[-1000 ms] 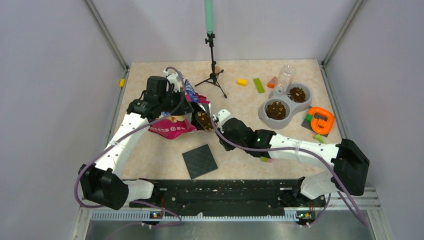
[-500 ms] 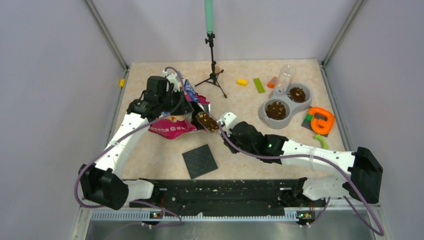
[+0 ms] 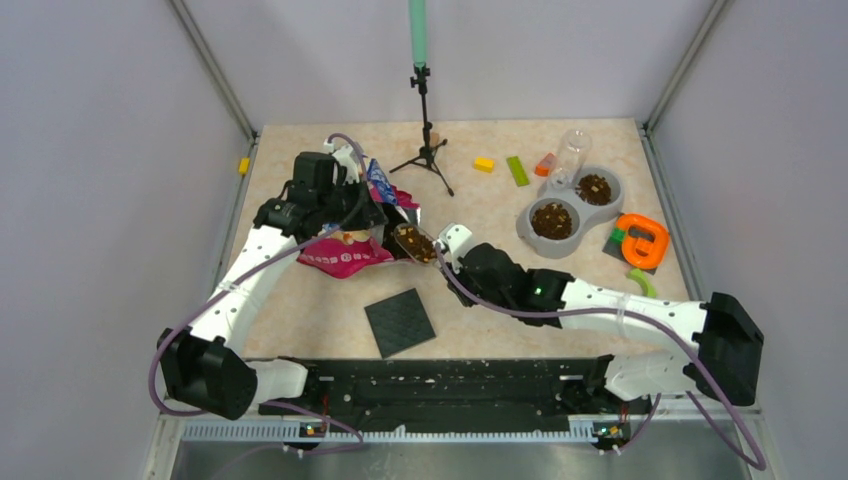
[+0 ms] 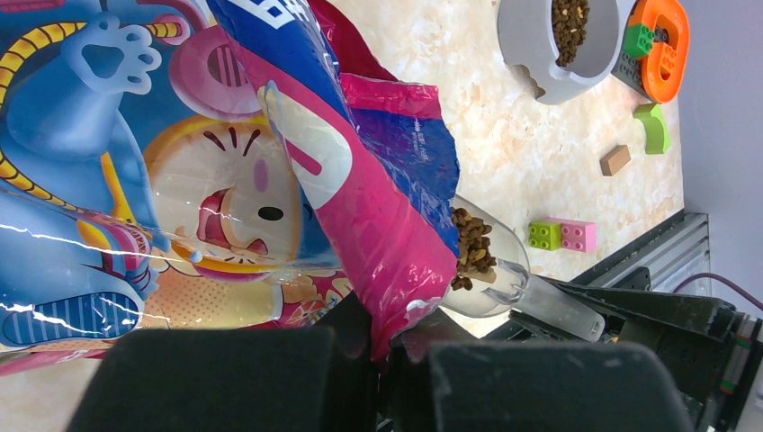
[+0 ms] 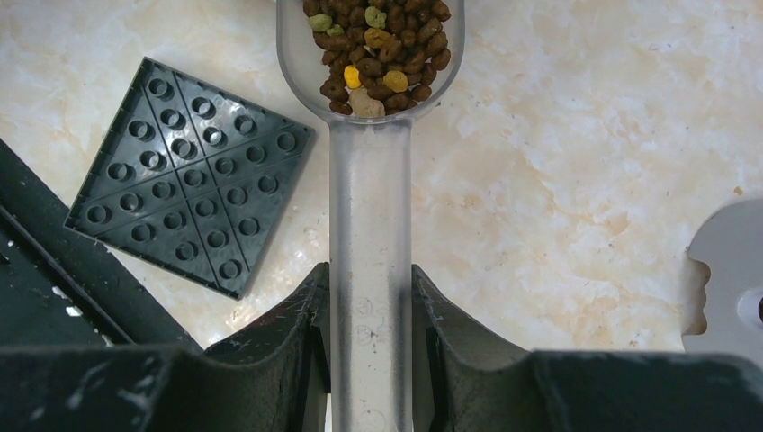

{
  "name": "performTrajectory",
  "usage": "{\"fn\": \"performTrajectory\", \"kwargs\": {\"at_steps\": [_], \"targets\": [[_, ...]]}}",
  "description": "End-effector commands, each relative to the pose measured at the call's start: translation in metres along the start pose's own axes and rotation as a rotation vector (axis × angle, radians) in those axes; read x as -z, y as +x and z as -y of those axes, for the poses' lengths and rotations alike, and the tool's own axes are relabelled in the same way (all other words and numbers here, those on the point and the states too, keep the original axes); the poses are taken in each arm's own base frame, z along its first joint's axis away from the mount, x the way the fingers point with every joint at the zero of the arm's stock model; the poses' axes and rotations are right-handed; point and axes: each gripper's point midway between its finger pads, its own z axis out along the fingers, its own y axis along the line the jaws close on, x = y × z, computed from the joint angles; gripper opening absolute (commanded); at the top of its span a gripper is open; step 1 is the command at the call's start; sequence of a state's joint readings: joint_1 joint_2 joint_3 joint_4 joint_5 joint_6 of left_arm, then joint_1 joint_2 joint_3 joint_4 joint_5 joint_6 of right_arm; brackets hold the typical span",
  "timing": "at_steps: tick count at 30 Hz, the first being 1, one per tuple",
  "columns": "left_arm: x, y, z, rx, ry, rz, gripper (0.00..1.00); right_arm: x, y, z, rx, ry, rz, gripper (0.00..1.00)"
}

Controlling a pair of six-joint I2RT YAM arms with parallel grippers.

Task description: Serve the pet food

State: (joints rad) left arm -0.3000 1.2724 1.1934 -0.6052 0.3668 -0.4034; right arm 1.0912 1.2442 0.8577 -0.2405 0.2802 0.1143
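The glossy pink-and-blue pet food bag (image 3: 345, 250) lies at the left of the table. My left gripper (image 3: 366, 214) is shut on the pink edge at the bag's mouth (image 4: 396, 297), holding it up. A clear plastic scoop (image 5: 371, 135) heaped with brown kibble (image 5: 378, 45) sits level just outside the bag's mouth (image 3: 413, 243). My right gripper (image 5: 371, 301) is shut on the scoop's handle. At the right stands a grey double bowl (image 3: 524, 226) with kibble in both wells.
A black studded baseplate (image 3: 399, 322) lies near the front, under the scoop's left side. A small tripod (image 3: 428, 150) stands at the back. Yellow (image 3: 484, 164) and green (image 3: 517, 170) bricks, a clear bottle (image 3: 571, 152) and an orange toy (image 3: 642, 240) surround the bowl.
My right arm drew back a little and its elbow swung right; the loaded scoop drew slightly out of the bag's mouth. The left gripper and bag stayed put.
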Motion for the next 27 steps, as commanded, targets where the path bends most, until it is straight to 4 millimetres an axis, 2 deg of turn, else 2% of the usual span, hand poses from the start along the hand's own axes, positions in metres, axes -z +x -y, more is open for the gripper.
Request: {"fn": "performTrajectory", "kwargs": {"at_steps": [1, 7, 11, 17, 22, 27], "targets": [[0.016, -0.036, 0.033, -0.044, 0.105, 0.128, 0.0, 0.005, -0.038, -0.004, -0.018, -0.004, 0.122, 0.0], [0.014, -0.04, 0.031, -0.019, 0.086, 0.134, 0.0, 0.018, -0.047, 0.003, -0.014, 0.015, 0.124, 0.0], [0.017, -0.051, 0.034, -0.006, 0.073, 0.145, 0.0, 0.034, -0.055, 0.01, -0.019, 0.031, 0.139, 0.0], [0.012, -0.053, 0.025, 0.002, 0.032, 0.143, 0.0, 0.058, -0.066, 0.022, -0.041, 0.073, 0.156, 0.0], [0.013, -0.054, 0.02, 0.014, 0.011, 0.156, 0.0, 0.071, -0.061, 0.033, -0.06, 0.117, 0.141, 0.0], [0.015, -0.053, 0.018, 0.01, 0.002, 0.165, 0.0, 0.081, -0.047, 0.047, -0.103, 0.186, 0.112, 0.0]]}}
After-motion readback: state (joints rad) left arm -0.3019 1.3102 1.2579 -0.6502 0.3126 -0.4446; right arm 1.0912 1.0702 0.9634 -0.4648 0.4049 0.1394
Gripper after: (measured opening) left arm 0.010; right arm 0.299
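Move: Ahead and to the right of the right hand, which already holds the loaded scoop, the near bowl lies about 12 cm farther out, 23 cm right and 12 cm below. The bag mouth, with the scoop head still at it, is some 9 cm ahead, 10 cm left and slightly lower. The dark plate sits 10 cm back, 11 cm left, 15 cm down. From the left hand, the near bowl is level, roughly 37 cm right and 20 cm lower. Lifting the filled scoop up and away from the bag mouth, the right hand holds nearly still at first, then rises about 6.5 cm and swings some 4 cm to the right, turning slightly clockwise and keeping its grip on the handle. The left hand keeps the bag's edge pinched, easing only about 1 cm forward. ##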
